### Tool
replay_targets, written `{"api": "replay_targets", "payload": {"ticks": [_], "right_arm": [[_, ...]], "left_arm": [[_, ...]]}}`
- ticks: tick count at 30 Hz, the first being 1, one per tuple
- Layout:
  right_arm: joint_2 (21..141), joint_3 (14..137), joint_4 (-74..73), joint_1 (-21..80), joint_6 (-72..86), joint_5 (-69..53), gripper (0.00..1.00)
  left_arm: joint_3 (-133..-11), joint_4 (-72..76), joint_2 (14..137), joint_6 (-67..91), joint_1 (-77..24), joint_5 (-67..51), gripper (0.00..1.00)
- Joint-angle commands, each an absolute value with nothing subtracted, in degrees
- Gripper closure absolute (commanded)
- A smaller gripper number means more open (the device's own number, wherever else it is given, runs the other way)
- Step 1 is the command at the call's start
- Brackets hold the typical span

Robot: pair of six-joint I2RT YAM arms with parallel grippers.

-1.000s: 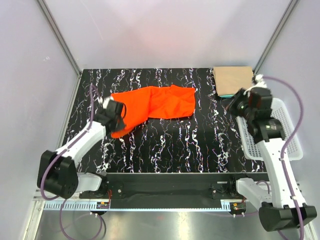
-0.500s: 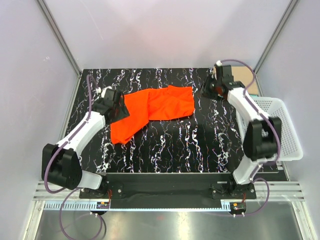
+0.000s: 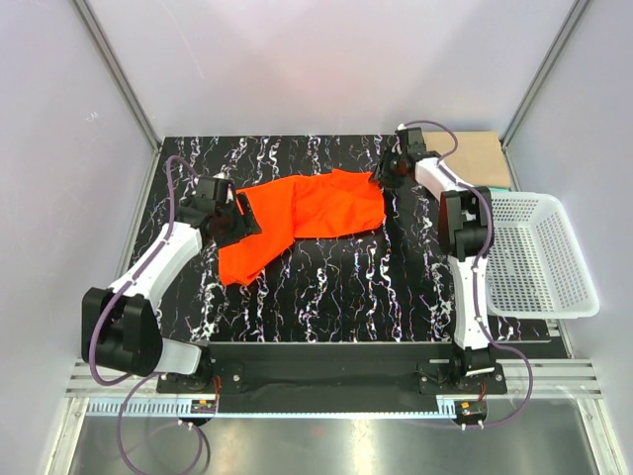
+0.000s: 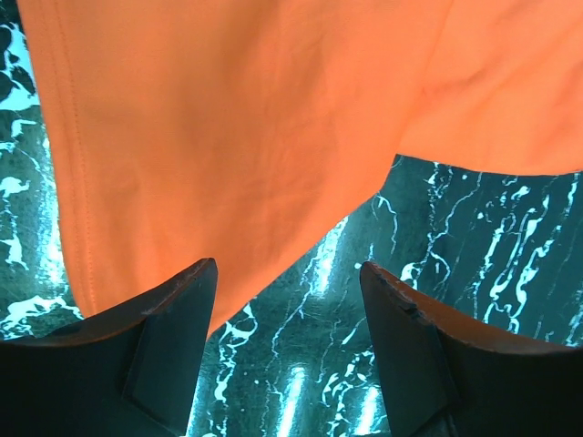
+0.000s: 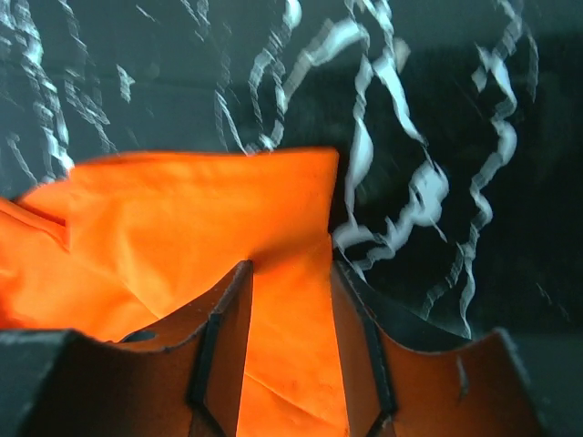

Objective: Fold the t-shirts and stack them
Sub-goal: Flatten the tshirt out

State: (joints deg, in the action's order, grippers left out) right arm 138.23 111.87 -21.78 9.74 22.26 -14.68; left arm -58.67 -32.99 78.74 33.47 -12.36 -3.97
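A bright orange-red t-shirt lies spread and crumpled on the black marbled table. My left gripper hovers at its left end. In the left wrist view this gripper is open, with bare table between the fingers and the shirt's hem beside the left finger. My right gripper is at the shirt's far right corner. In the right wrist view it stands open astride that corner of cloth, the left finger denting the fabric. A flat tan sheet lies at the back right.
A white mesh basket stands at the table's right edge, beside the right arm. Grey walls with metal posts close in the back and sides. The arm bases sit along the near edge.
The right arm has swung left from the basket and tan sheet to the orange shirt's far right corner. Both grippers have opened. The left gripper let go of the shirt's left end.
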Motion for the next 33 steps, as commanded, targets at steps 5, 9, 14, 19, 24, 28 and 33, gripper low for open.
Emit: {"api": "replay_targets", "payload": {"ticks": [5, 9, 14, 19, 24, 28, 33], "right_arm": [[144.84, 124.09, -24.87, 9.14, 21.62, -14.94, 0.52], [144.33, 123.33, -25.24, 8.0, 21.01, -12.57, 0.52], [143.34, 122.77, -22.67, 6.68, 19.95, -15.55, 0.5], [146.86, 126.48, -24.09, 6.59, 20.13, -21.44, 0.52], [149.5, 129.1, -26.27, 6.42, 20.48, -23.2, 0.57], [149.77, 127.8, -25.58, 5.98, 22.41, -24.6, 0.56], [149.94, 125.42, -22.41, 5.89, 24.17, -26.89, 0.55]], "left_arm": [[-59.24, -30.85, 76.2, 31.9, -11.34, -1.67, 0.3], [-60.9, -31.11, 77.25, 32.52, -10.46, 2.52, 0.31], [-63.36, -29.62, 81.45, 32.78, -6.34, 8.17, 0.31], [-69.86, -27.17, 91.3, 32.35, 1.47, 6.59, 0.32], [-76.35, -23.2, 102.29, 29.54, 6.24, 2.9, 0.34], [-81.64, -23.03, 109.23, 26.37, 6.33, 4.04, 0.35], [-84.46, -21.89, 115.66, 24.7, 6.5, 4.23, 0.35]]}}
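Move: The left hand goes for the t-shirt's far left corner, about 19 cm ahead of it, 12 cm to its left and 12 cm below. The shirt's near left lobe lies about 6 cm back and 3 cm left of that hand, and the notch in its near edge 5 cm ahead and 9 cm right. From the right hand, the far right corner is about 5 cm ahead, 1 cm left and 2 cm below; the cardboard sits some 8 cm ahead and 21 cm right. Leftward at first and then forward and down, the left hand sweeps about 15 cm left, 14 cm out and 8 cm down to the t-shirt's left edge near the far corner. It turns some 20 degrees counter-clockwise, its fingers staying open. Low over the cloth, the right hand eases about 4 cm forward towards the far right corner, rolling slightly left side up, its fingers still half open. ##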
